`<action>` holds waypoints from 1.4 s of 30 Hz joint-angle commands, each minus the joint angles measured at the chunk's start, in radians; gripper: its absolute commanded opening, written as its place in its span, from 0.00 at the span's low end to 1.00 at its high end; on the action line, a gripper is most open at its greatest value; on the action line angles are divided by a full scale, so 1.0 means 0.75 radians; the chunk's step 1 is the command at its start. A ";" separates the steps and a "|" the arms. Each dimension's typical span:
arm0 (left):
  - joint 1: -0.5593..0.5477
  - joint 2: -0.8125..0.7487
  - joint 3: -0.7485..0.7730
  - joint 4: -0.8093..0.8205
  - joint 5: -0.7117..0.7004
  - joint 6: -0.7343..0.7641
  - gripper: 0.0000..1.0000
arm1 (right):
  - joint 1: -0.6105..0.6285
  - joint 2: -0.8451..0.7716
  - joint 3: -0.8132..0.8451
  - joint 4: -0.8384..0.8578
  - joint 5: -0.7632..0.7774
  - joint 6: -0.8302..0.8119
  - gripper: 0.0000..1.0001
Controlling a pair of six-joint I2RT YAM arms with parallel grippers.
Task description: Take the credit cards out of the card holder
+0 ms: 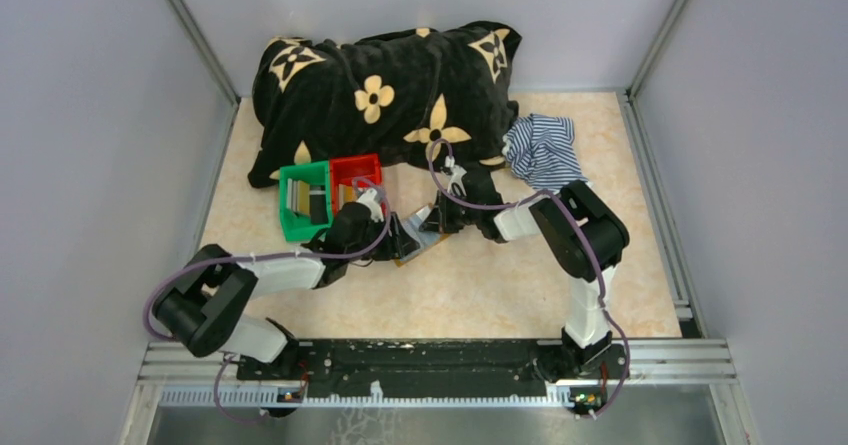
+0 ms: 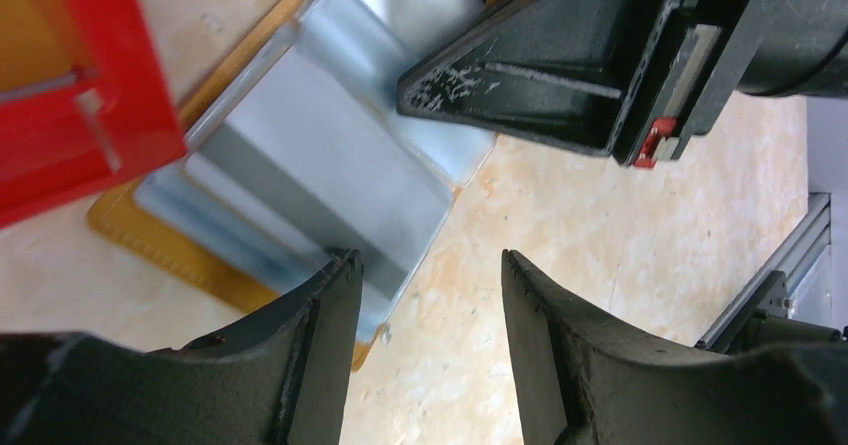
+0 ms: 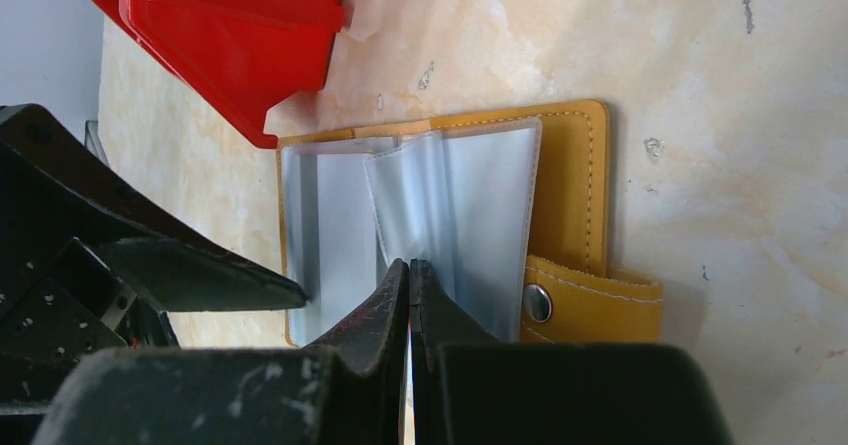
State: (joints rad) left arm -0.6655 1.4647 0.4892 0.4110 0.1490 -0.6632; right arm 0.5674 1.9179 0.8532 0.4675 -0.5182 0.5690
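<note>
The tan card holder (image 1: pixel 418 248) lies open on the table between both grippers, its grey-blue sleeves (image 2: pixel 310 155) facing up and its snap tab (image 3: pixel 590 305) at one edge. No card shows in the sleeves I can see. Flat cards (image 1: pixel 303 199) lie in the green bin. My left gripper (image 2: pixel 425 265) is open at the holder's near edge, one fingertip (image 2: pixel 340 265) over the sleeve, the other over bare table. My right gripper (image 3: pixel 408 265) is shut, its tips resting on the clear sleeves (image 3: pixel 470 205).
A red bin (image 1: pixel 355 170) and a green bin (image 1: pixel 290 227) stand just left of the holder. A black flower-print blanket (image 1: pixel 390 85) fills the back. A striped blue-white cloth (image 1: pixel 542 150) lies at the back right. Walls close in both sides.
</note>
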 commanded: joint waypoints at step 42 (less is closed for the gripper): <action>0.179 -0.316 -0.064 -0.277 -0.128 0.095 0.61 | 0.020 0.020 -0.213 0.305 -0.245 0.129 0.41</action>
State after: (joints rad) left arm -0.5343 1.2358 0.4149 0.2214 0.0307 -0.6086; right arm 0.5674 1.9461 0.7326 0.7349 -0.7006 0.6674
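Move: The striped white card, still in its clear pocket, lies about 2 cm ahead and 2 cm left of my open left hand, 3 cm below. From my right hand, shut and down on the neighbouring pocket, the card is some 3 cm back and 3 cm to the left; the holder's snap tab is about 3 cm ahead and 3 cm right. From my left hand, the red box is centred roughly 13 cm ahead and 11 cm left, the green box 9 cm ahead and 21 cm left. I open my shut right fingers a little under halfway over the clear pockets, rising about 1 cm, then draw that hand back some 3.5 cm to the card, rolling it about 10 degrees. My left hand, fingers kept open, shifts left and dips slightly by the card end of the holder, lingers, then moves off left towards the red box, about 7 cm in all. ##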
